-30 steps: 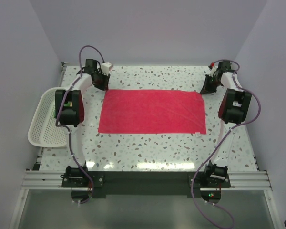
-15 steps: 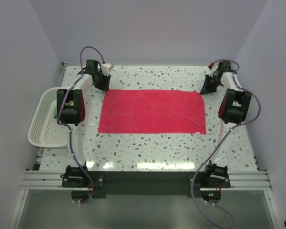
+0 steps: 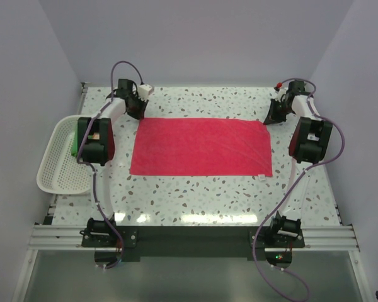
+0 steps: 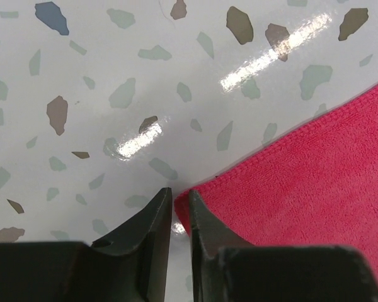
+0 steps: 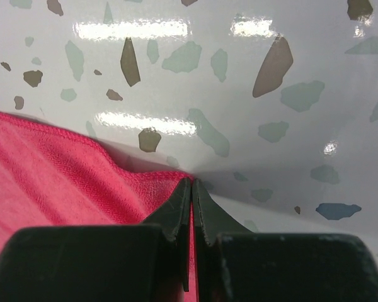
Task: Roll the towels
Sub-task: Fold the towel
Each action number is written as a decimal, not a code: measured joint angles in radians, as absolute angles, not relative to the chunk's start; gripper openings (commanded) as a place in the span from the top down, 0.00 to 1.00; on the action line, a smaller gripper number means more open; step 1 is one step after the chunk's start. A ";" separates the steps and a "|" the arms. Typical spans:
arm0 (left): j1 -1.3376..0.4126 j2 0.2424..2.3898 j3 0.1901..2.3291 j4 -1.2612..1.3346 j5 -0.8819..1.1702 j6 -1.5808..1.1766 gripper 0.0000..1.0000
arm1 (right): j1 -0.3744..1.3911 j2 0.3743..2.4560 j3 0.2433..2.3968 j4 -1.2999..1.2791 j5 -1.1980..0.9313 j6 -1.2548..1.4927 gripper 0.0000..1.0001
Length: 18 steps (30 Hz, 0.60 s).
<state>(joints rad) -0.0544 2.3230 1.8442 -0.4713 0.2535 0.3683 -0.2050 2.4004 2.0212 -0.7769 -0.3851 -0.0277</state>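
Observation:
A pink-red towel (image 3: 200, 146) lies spread flat in the middle of the table. My left gripper (image 3: 137, 113) is down at its far left corner. In the left wrist view the jaws (image 4: 181, 201) stand a narrow gap apart, open, with the towel's corner (image 4: 302, 182) poking between the tips; one finger (image 4: 205, 220) rests over the cloth and the other is on bare table. My right gripper (image 3: 272, 117) is at the far right corner, shut (image 5: 193, 182) on the towel's edge (image 5: 63, 182), with red cloth showing between the pads. A bit of green towel (image 3: 73, 149) shows in the basket.
A white mesh basket (image 3: 53, 173) sits at the table's left edge, partly behind the left arm. Speckled tabletop (image 3: 195, 195) surrounds the towel. Grey walls close in the back and both sides.
The left arm has shifted slightly to the right at the towel's far left corner. The towel and the right arm have not moved.

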 measured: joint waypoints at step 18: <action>-0.034 2.300 1.840 -0.495 0.305 0.385 1.00 | -0.205 2.341 1.980 -0.801 -0.445 -0.104 1.00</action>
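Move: The far-left corner of the red towel already lies right between my left hand's open fingers. From that hand the white basket's middle sits about 31 cm left and 16 cm back. My right hand already grips the far-right corner; from it, the near-right corner, where the fold heads, is some 24 cm back, 3 cm right and level with it, and the white tag about 25 cm back and 1 cm left. With my left hand held almost in place, I close its fingers on the red towel's far-left corner, pinching the cloth, then start to raise it by about 1 cm. Meanwhile my right hand keeps its pinch, eases about 1 cm back and 1 cm left, then lifts nearly 2 cm, turning about 5 degrees counter-clockwise. ##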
